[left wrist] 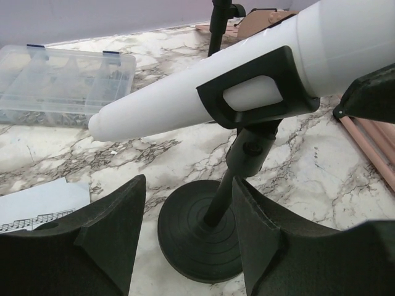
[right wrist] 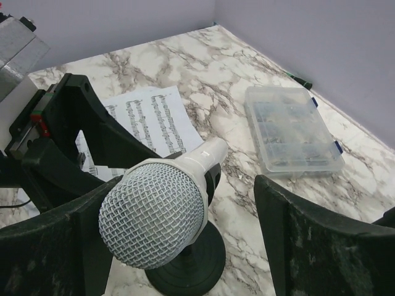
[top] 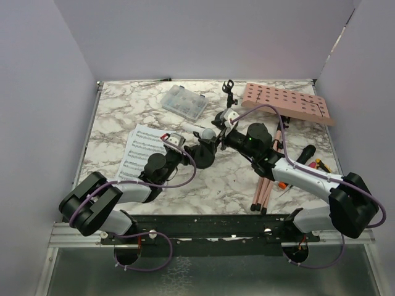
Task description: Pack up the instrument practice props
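A white microphone (top: 202, 131) lies tilted in the clip of a black round-based mic holder (top: 201, 155) at mid-table. My left gripper (left wrist: 188, 182) is open, its fingers (left wrist: 105, 237) on either side of the holder's stem and base (left wrist: 197, 240); the right pad is close against the stem. My right gripper (right wrist: 185, 185) is open around the microphone's mesh head (right wrist: 153, 213), with a wide gap on the right side. A second mic holder (top: 229, 90) stands at the back. The pink board (top: 287, 103), pink legs (top: 268, 185), black microphone (top: 306, 152) and sheet music (top: 139, 151) lie around.
A clear plastic compartment box (top: 183, 103) sits at the back left. Small orange and yellow items (top: 320, 164) lie by the right arm. Lilac walls close in the table on three sides.
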Robot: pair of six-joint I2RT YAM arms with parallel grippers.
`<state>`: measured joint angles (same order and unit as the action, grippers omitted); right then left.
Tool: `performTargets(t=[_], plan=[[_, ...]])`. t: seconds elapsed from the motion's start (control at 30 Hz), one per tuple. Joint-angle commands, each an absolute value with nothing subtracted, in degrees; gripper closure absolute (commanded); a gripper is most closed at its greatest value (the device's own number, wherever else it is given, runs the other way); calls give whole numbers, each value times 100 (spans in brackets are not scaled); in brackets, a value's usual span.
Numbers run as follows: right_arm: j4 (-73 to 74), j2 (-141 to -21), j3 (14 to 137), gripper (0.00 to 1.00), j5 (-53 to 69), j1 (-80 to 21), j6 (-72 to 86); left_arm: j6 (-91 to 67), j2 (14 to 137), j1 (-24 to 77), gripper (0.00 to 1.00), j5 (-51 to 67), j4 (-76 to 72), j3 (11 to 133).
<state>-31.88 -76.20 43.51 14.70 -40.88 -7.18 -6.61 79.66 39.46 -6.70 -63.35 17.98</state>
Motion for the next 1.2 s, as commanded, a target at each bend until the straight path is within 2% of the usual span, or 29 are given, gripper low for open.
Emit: performTargets(t=[0.0,0.2,0.43,0.7,1.0,1.17], plan=[[-3516,-7748,4544,16,1353,-4113,-925,-809,8070,3865,41,-235,-6504,1945],[-3437,-7763,4482,30,1326,-4114,-1004,-788,8341,3861,41,114,-6504,2189],[-3399,-7728,4411,57,1394,-4113,-1002,-862,8741,3866,42,144,-6559,2512],[-3407,-7793,4424,80,1495,-4113,-850,-1073,9145,3892,42,321,-7062,2651],[-3594,-7866,4347,90,1463,-4114,-615,-1327,9632,3936,43,420,-7578,2802],[-3605,-7884,4351,92,1509,-4116,-574,-1314,9916,3948,44,416,-7691,3042]])
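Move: The left hand, open, has the neck of the mic stand about 8 cm to its right and 4 cm ahead, roughly level; the clear box lies some 28 cm straight ahead and 12 cm lower, the sheet music about 15 cm to its left, 4 cm farther out and 13 cm lower. The white microphone's head is already between the right hand's open fingers, about 1 cm back and 1 cm left; the empty black stand is some 17 cm ahead of that hand, 7 cm right and 10 cm lower. Rightward and a little forward, about 6 cm in all, the left hand slides in towards the stand's neck under the microphone, fingers still open, turning some 10 degrees clockwise. Meanwhile the right hand creeps barely a centimetre forward and closes on the microphone's mesh head until the fingers stop around it, then holds. ##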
